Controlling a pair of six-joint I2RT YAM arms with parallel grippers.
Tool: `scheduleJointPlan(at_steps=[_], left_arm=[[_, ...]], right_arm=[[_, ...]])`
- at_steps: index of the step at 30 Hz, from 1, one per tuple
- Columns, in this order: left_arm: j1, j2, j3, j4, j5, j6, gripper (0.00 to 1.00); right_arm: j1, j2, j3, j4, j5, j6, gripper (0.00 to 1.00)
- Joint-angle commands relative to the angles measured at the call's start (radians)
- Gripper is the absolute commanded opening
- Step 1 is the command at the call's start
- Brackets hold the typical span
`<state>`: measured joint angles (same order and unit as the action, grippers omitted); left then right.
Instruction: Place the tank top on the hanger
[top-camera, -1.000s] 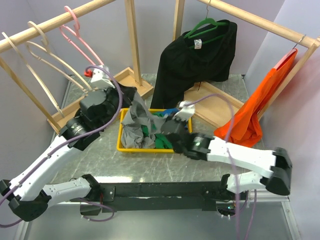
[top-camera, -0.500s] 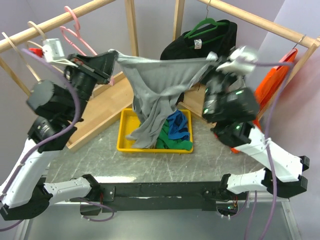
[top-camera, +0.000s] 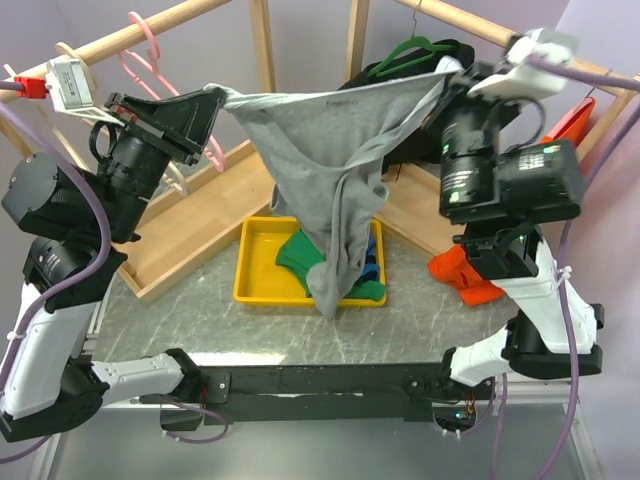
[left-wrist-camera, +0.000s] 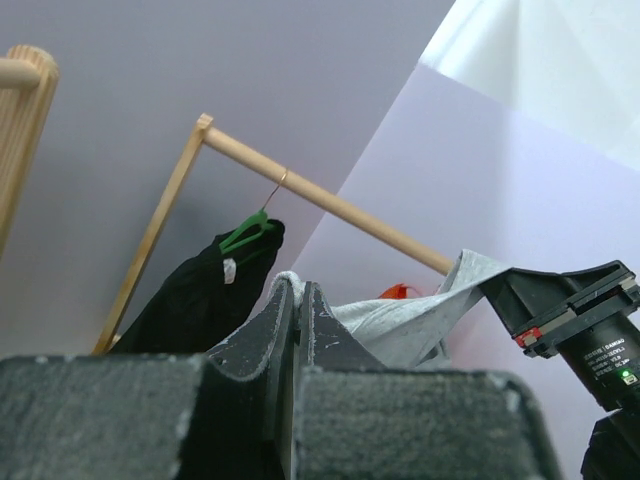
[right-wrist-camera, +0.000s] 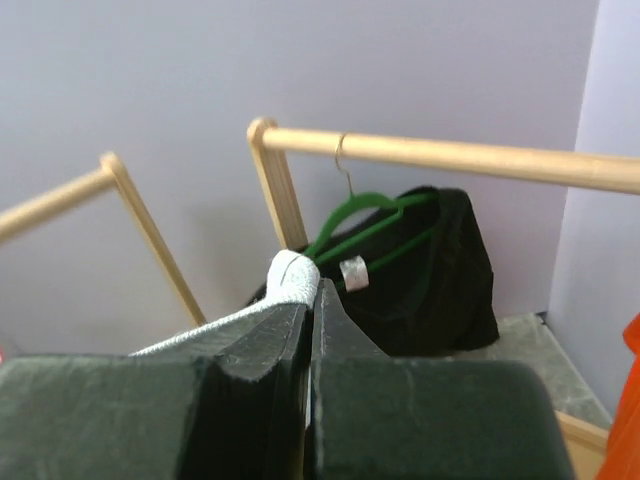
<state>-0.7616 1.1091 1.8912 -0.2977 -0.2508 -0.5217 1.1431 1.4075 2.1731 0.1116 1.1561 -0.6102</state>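
The light-grey tank top (top-camera: 325, 170) hangs stretched in the air between both arms, its lower end drooping over the yellow tray (top-camera: 256, 277). My left gripper (top-camera: 213, 95) is shut on its left strap, a fold of grey fabric (left-wrist-camera: 283, 281) showing at the fingertips. My right gripper (top-camera: 455, 68) is shut on the other strap, its bunched end (right-wrist-camera: 295, 272) sticking up between the fingers. The pink hanger (top-camera: 150, 62) hangs on the left wooden rail, just left of and behind my left gripper.
Green and blue garments (top-camera: 360, 280) lie in the yellow tray. A black garment on a green hanger (top-camera: 410, 52) hangs from the back right rail, an orange garment (top-camera: 470, 270) further right. Cream hangers (top-camera: 70, 55) hang left of the pink one. The rack's wooden base (top-camera: 200, 215) lies on the table.
Both arms have risen from the tray with the tank top and moved apart, pulling it taut between them; its lower part has come up out of the tray.
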Motion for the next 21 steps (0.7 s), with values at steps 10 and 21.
scheduleJointPlan(at_steps=[10,21], left_arm=[[0.008,-0.162,-0.550,-0.097,0.047,-0.096,0.04],[0.010,-0.108,-1.086,0.048,0.070,-0.284,0.03]], right_arm=[[-0.043,-0.321,-0.710,-0.737,-0.445,0.969,0.00],[-0.241,-0.274,-1.297,-0.584,-0.791,1.204,0.00]])
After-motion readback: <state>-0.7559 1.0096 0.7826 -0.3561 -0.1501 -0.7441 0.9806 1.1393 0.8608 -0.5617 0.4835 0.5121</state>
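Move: Both hands already hold the grey tank top stretched between them, high over the table. The yellow bin it comes down to has its middle about 12 cm ahead, 14 cm right and 62 cm below the left hand, and some 9 cm ahead and 19 cm left of the right hand. In it lie the green shirt, roughly 4 cm right of the bin's middle, and the blue cloth, 11 cm right and 3 cm beyond the middle. Still pinching its own corner of the grey tank top, each hand swings fast and steeply down towards the near side of the yellow bin, the left dropping some 47 cm and the right slightly more, with both wrists tipping the fingers down by 50 to 60 degrees. On the way they close in on each other, the left drifting to the right and the right further to the left, about 14 cm in all, and neither gripper opens. ##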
